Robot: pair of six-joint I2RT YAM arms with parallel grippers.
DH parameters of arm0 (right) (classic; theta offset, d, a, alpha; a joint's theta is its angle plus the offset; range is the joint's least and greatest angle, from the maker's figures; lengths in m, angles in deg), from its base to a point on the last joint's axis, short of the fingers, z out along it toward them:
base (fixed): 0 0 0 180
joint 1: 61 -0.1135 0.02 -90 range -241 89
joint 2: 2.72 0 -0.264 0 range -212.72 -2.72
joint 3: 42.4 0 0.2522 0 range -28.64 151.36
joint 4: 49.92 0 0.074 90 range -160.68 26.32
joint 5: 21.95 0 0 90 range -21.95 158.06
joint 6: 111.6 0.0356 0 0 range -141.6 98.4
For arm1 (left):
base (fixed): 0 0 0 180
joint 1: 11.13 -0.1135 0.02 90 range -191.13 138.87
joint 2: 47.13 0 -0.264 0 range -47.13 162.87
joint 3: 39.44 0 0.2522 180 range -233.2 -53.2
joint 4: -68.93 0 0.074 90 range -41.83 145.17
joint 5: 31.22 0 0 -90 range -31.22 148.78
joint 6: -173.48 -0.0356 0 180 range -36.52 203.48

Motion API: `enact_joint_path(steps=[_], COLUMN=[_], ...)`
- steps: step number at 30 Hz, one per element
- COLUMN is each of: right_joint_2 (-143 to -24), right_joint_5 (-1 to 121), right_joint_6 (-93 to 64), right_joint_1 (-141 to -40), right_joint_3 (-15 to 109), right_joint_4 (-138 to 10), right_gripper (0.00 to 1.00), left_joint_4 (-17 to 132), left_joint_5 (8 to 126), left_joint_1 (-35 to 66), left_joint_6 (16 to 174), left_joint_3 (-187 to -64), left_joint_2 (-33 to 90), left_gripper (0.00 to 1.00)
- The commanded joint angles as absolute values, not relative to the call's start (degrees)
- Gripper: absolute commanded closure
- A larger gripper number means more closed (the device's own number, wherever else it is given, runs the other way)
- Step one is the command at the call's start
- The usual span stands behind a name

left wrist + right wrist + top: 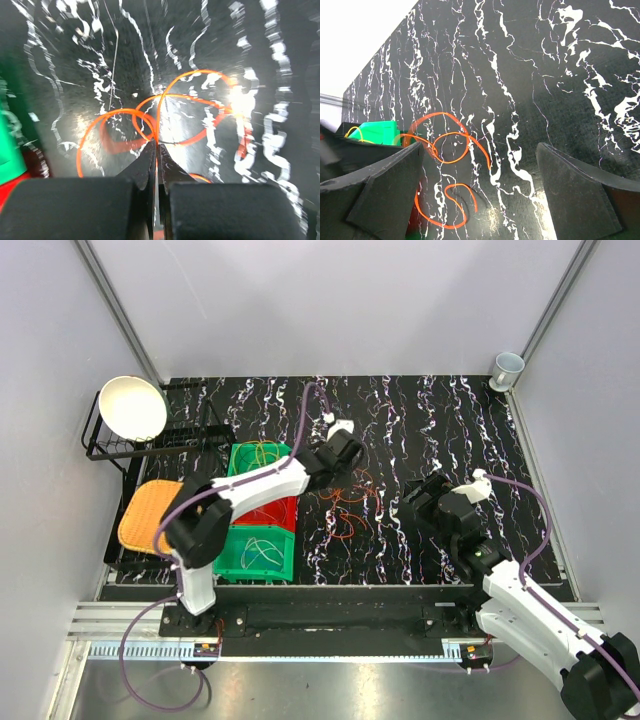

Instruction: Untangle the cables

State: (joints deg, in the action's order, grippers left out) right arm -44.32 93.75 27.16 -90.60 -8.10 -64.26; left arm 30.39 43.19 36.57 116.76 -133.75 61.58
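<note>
Several orange cables lie in loose overlapping loops on the black marbled table, just right of the bins. My left gripper is raised above the top of this tangle. In the left wrist view the left gripper is shut, with one orange cable pinched at its tips and loops spreading to both sides. My right gripper hovers to the right of the tangle, apart from it. In the right wrist view the right gripper is open and holds nothing, and the orange cables lie ahead near its left finger.
Three bins stand in a column left of the tangle: a green bin with yellow cables, a red bin and a green bin with pale cables. A black rack holds a white bowl and an orange plate. A cup stands far right.
</note>
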Motion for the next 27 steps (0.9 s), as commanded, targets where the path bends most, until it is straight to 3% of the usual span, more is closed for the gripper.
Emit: enact_joint_path(steps=[1,27], right_joint_2=[-43.4,-43.5], right_joint_5=[93.3,92.9], right_joint_6=[27.6,27.4], right_joint_1=[-90.2,-90.3], right_joint_3=[-8.4,-8.5], right_joint_4=[-61.5,-61.2], right_gripper=[0.0,0.0], left_joint_4=[29.0,15.4], left_joint_5=[43.1,27.9], left_joint_1=[36.8,33.3], left_joint_6=[116.4,107.9], left_joint_3=[-132.5,-127.6], left_joint_2=[53.1,25.2], left_gripper=[1.0,1.0])
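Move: My left hand already pinches the orange cable, some 6 cm above the table, with its tail end still lying about 9 cm back. The red box sits roughly 20 cm to my left and 4 cm back; the far green box is about 19 cm left and 6 cm ahead, the near green box 21 cm left and 14 cm back, all a few centimetres lower. From my idle right hand, the red box is about 36 cm left, 2 cm back and 10 cm down. With my left fingers kept shut on the orange cable, I raise it steeply, then swing left towards the red box while still climbing: about 18 cm up and 11 cm left in all, drawing back slightly. My wrist tips the fingers up and forward by nearly 20 degrees, mostly in the later part. ##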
